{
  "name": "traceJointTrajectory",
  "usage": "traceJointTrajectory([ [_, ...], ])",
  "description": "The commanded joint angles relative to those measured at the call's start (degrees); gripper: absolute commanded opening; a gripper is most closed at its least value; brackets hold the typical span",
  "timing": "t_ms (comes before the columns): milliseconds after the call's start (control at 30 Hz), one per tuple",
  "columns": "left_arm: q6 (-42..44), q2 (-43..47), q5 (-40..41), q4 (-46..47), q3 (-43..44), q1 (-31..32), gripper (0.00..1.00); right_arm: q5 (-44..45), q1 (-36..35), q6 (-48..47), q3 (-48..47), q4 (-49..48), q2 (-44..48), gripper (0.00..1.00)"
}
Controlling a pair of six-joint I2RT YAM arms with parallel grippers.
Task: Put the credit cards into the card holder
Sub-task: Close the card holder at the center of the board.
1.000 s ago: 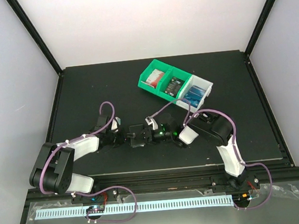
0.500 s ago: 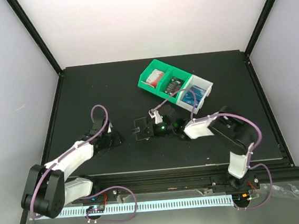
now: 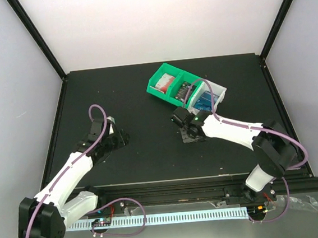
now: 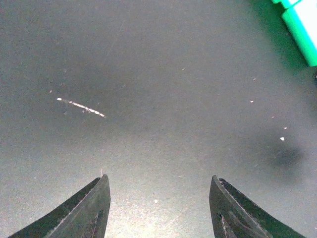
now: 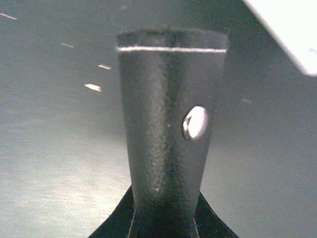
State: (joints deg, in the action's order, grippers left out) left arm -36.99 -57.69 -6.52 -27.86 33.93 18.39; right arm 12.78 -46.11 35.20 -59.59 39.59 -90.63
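Observation:
My right gripper (image 5: 166, 218) is shut on the card holder (image 5: 168, 124), a black case with a silver snap (image 5: 195, 122) that stands up out of the jaws. In the top view the right gripper (image 3: 185, 129) hangs just in front of the bins, and the case is hard to tell from the black fingers there. The credit cards lie in the bins: a red-and-white one (image 3: 166, 80), a black one (image 3: 186, 89) and a blue one (image 3: 205, 100). My left gripper (image 4: 158, 179) is open over bare table, at the left (image 3: 120, 138).
A green two-compartment bin (image 3: 157, 87) joins a white bin (image 3: 221, 89) at the back right of the black table (image 3: 118, 100). The green bin's corner (image 4: 302, 29) shows in the left wrist view. A white edge (image 5: 287, 29) shows in the right wrist view.
The left gripper has opened, let go of the card holder and drawn back to the left. The right gripper has shut on the card holder and carried it toward the bins.

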Motion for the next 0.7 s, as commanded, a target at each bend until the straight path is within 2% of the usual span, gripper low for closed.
traceJointTrajectory([
  [0, 2.68, 1.33, -1.59, -3.2, 4.4, -0.01, 0.57, 18.84, -2.1, 1.97, -4.54, 19.32, -4.37, 0.03],
  [133, 5.08, 1.77, -0.62, -6.86, 8.64, -0.34, 0.57, 25.22, -5.11, 5.92, -9.59, 27.53, -12.71, 0.03],
  [300, 6.19, 3.05, 0.12, -8.92, 12.49, -0.8, 0.57, 26.0, -10.78, 7.72, -17.27, 31.57, -22.46, 0.05],
  [333, 6.34, 3.25, 0.25, -9.05, 13.12, -0.96, 0.57, 25.43, -11.89, 7.73, -18.96, 32.03, -24.17, 0.09],
  [367, 6.53, 3.33, 0.32, -9.21, 13.51, -1.05, 0.58, 24.37, -12.99, 7.31, -20.51, 31.96, -25.82, 0.17],
  [467, 7.61, 3.22, 0.7, -10.47, 15.33, -1.49, 0.58, 16.57, -15.45, 3.42, -22.81, 27.25, -28.13, 0.36],
  [600, 8.88, 2.78, 0.59, -11.75, 17.32, -2.25, 0.58, 3.81, -16.29, -1.06, -20.35, 16.15, -25.3, 0.46],
  [667, 9.09, 2.72, -0.28, -11.81, 17.64, -2.38, 0.59, 0.55, -16.17, -2.21, -19.6, 12.78, -22.74, 0.51],
])
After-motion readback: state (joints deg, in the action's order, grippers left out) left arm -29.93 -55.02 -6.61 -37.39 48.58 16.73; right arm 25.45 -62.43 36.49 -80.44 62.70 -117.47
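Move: Shut on the card holder, the right hand is carrying it towards the bare patch of board about 5 cm to its left, 6 cm back and roughly 7 cm below. The white card bin stands some 13 cm ahead and 9 cm to the right of that hand, with the green tray about 20 cm ahead and 4 cm left, both some 5 cm lower. From the empty left hand the patch lies about 24 cm right, 7 cm back and 10 cm down. Swinging the card holder about 5 cm right, the right hand rolls left side down some 40 degrees, then reverses and sweeps back left, sinking and drawing back to finish about 5 cm lower, nearer its base and left of its start. On the way down its fingers open to about half. The left hand rises about 9 cm, empty and open, its fingers tipping up slightly. ##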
